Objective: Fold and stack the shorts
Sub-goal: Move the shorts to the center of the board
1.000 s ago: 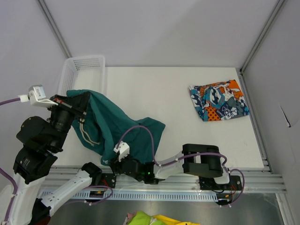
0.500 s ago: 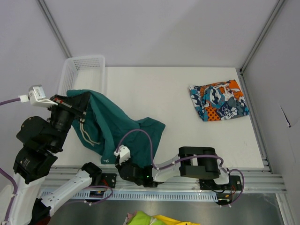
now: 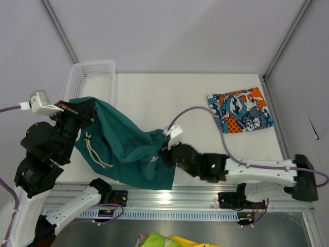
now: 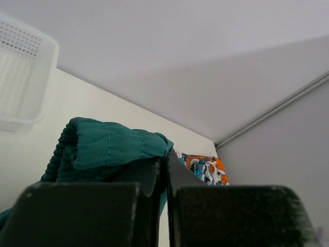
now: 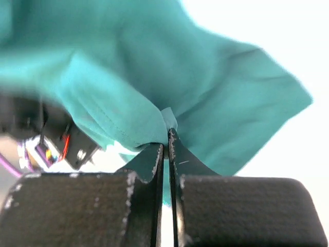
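The plain teal-green shorts (image 3: 121, 144) with a white drawstring (image 3: 97, 154) hang stretched between my two grippers over the table's left side. My left gripper (image 3: 77, 110) is shut on their ribbed waistband (image 4: 103, 149) at the upper left, lifted off the table. My right gripper (image 3: 167, 149) is shut on a pinched fold of the same fabric (image 5: 165, 126) at the right end. The patchwork shorts (image 3: 240, 109), orange, teal and white, lie folded at the table's far right and show past the left fingers (image 4: 203, 167).
A white mesh basket (image 3: 90, 77) stands at the table's back left corner, just behind the raised waistband. The metal frame rail (image 3: 277, 118) runs along the right edge. Something yellow-green (image 3: 159, 241) lies below the near rail.
My right arm swung out from the near edge toward the table's middle, closed on the teal shorts' near edge and lifted it. The fabric is now spread wider between both grippers.
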Motion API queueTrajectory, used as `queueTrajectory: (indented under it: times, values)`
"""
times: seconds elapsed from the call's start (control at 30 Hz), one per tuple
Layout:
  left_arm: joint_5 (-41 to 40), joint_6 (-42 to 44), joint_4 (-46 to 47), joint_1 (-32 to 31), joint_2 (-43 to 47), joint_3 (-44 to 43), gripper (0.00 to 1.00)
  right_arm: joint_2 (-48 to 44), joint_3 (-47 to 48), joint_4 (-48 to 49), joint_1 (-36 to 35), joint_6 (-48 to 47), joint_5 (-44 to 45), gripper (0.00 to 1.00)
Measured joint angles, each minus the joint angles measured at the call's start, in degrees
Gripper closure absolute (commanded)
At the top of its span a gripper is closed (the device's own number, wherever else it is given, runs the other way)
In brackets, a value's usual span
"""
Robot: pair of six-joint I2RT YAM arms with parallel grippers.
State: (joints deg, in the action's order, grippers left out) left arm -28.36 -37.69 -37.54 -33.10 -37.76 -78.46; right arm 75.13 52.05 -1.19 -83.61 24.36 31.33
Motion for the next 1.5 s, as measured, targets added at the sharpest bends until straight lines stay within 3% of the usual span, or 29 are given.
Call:
queueTrajectory:
  times: [0.13,0.33,0.47,0.87,0.97,1.1,1.2,1.33,1.4,1.5]
  values:
    - [-1.81,0.28,-0.02,0.00,-1.51,0.44,1.00,-11.10,6.95,-16.61,13.68,-1.57,-3.85,1.00]
    - [-2.95,1.16,-0.20,0.00,-6.91,-1.57,1.00,-14.43,19.19,-33.64,29.73,-6.56,-10.29,1.00]
    - [-0.13,1.79,0.20,0.00,-6.38,-2.36,1.00,-14.80,29.11,-40.76,29.64,-10.45,-16.06,1.00]
    - [10.62,1.75,7.98,0.00,11.30,-7.32,1.00,-21.99,50.31,-50.47,23.15,-14.40,-39.06,1.00]
    - [10.54,2.56,8.41,0.00,10.38,-9.81,1.00,-21.16,57.02,-52.39,23.04,-15.04,-39.95,1.00]
    - [10.32,4.81,9.11,0.00,3.96,-14.75,1.00,-13.22,72.96,-58.51,23.10,-16.70,-32.74,1.00]
    - [9.42,5.29,9.16,0.00,-5.38,-19.28,1.00,-5.79,79.41,-60.04,29.03,-17.79,-29.90,1.00]
    - [11.26,4.57,10.49,2.75,-16.17,-16.20,1.00,1.88,73.07,-58.95,48.92,-17.59,-40.96,1.00]
    - [16.63,2.80,12.13,7.72,-19.91,-10.62,1.00,4.48,62.45,-55.01,59.58,-16.35,-48.28,1.00]
    - [23.32,0.17,14.12,14.51,-27.17,-1.99,1.00,9.03,49.57,-51.93,69.70,-13.79,-55.32,1.00]
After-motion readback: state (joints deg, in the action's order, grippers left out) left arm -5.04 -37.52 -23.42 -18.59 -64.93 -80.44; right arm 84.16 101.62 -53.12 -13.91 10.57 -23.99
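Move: Both hands already hold the teal shorts between them. The board's center lies some 23 cm ahead of the left hand, 27 cm to its right and 46 cm below; from the right hand it is about 31 cm ahead, 3 cm to the right and 20 cm down. The folded patterned shorts lie about 8 cm farther out than the center and 41 cm to its right, and the white basket about 22 cm farther out and 48 cm to its left. Both grippers stay shut on the teal shorts: the right first sweeps right, forward and up to spread them, then both swing back roughly 15 cm while rising, the left tipping its fingers up some 25 degrees. Then they whip forward together about 25 cm over the board and drop, fingers tipping down again, the right ending high near the patterned shorts' left side. ##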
